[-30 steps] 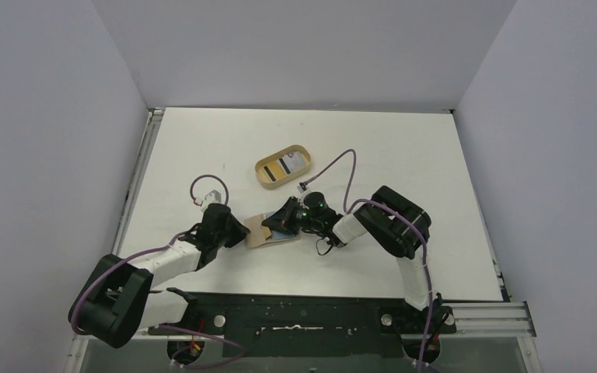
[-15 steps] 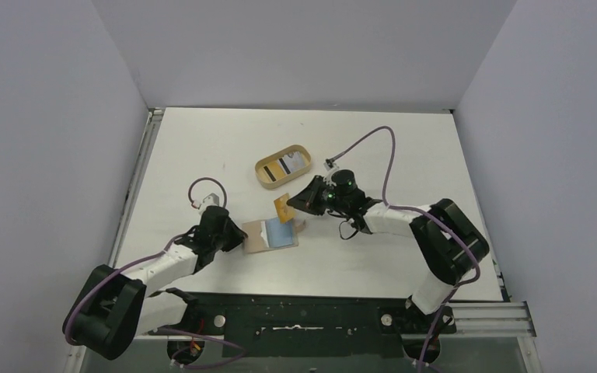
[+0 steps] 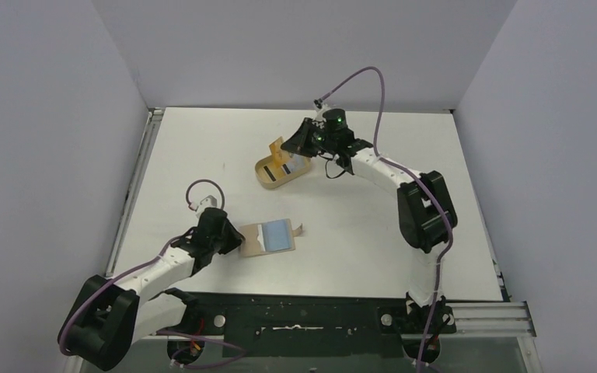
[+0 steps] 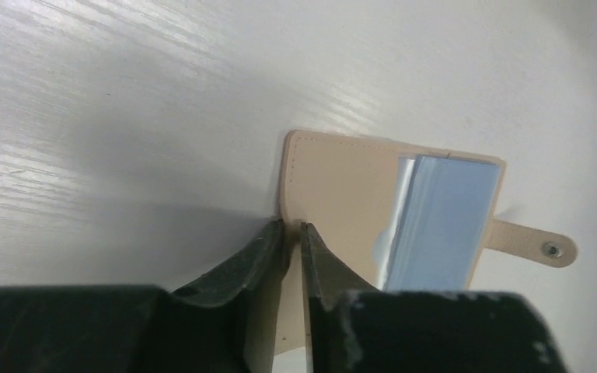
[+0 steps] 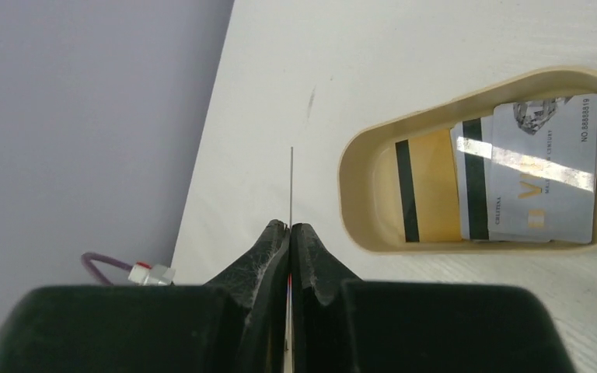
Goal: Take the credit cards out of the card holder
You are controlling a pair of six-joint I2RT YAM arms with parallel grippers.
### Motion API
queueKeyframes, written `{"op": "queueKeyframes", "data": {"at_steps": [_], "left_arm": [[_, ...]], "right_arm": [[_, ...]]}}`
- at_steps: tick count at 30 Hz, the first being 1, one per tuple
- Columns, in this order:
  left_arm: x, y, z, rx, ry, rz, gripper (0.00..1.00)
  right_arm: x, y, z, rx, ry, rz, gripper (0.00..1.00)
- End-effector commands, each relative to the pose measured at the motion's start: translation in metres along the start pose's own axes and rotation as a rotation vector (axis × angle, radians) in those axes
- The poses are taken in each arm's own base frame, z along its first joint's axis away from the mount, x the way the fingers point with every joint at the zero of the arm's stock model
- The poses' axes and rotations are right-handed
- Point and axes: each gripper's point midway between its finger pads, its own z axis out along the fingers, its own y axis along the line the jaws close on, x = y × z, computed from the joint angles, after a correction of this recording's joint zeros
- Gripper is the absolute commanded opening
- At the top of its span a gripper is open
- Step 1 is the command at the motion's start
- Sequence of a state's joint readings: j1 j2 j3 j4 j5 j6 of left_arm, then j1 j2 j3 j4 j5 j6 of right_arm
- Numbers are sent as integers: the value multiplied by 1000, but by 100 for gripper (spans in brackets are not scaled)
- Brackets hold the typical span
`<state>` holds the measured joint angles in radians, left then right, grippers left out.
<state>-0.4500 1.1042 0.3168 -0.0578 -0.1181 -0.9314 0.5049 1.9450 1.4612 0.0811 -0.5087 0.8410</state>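
Note:
The tan card holder [image 3: 268, 237] lies open on the table, its light blue inside [image 4: 443, 217] facing up and its snap tab [image 4: 540, 247] pointing right. My left gripper [image 3: 237, 237] pinches the holder's left edge, jaws nearly together [image 4: 293, 225] with tan leather between them. At the back, my right gripper [image 3: 294, 144] is shut on a yellow credit card [image 3: 277, 149], a thin edge-on line [image 5: 291, 186] in the right wrist view, just left of the oval beige plastic tray [image 3: 264, 177]. In the tray [image 5: 357, 194] lie a yellow card [image 5: 431, 186] and two whitish cards [image 5: 544, 179].
Grey walls close in the table on the left, back and right. A metal rail [image 3: 136, 186] runs along the table's left edge. Purple cables loop above both arms, and a cable plug [image 5: 149, 273] shows beside my right fingers.
My right gripper pulled a yellow card out of the holder and carried it back to the tray's left end. The holder now lies flat and open; the left arm barely moved.

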Motion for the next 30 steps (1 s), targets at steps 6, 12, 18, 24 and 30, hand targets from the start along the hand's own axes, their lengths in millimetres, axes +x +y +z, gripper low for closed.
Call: {"op": "queueKeyframes", "data": {"at_steps": [6, 12, 18, 24, 30], "left_arm": [[-24, -18, -11, 33, -51, 33, 62], [-43, -30, -24, 69, -81, 43, 76], [-68, -47, -46, 147, -134, 73, 81], [-89, -54, -65, 172, -161, 109, 96], [-101, -60, -76, 206, -174, 110, 97]], "right_arm": [[6, -25, 44, 48, 95, -47, 0], [12, -30, 62, 57, 135, -74, 0], [17, -35, 75, 73, 165, -95, 0], [26, -42, 81, 86, 188, -100, 0], [33, -47, 85, 100, 203, -107, 0]]}}
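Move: My right hand holds the yellow card above the tray. The tray's middle lies about 8 cm ahead of that hand, barely 1 cm left and some 17 cm below; the silver card in it is about 11 cm ahead and 3 cm right. The card holder is roughly 19 cm back and 6 cm left. My left hand pinches the holder's left edge, its middle about 8 cm right and level fore-and-aft; the tray is some 27 cm ahead and 13 cm right of this hand. I lower the yellow card with my right hand towards the tray's left end, going down about 9 cm, mostly at the start, and drifting forward and left while the fingers tip some 10 degrees further down; they keep their grip. Meanwhile my left hand opens wide, lets go of the holder's edge and rises about 10 cm, a little forward, tilting its fingers upward. ##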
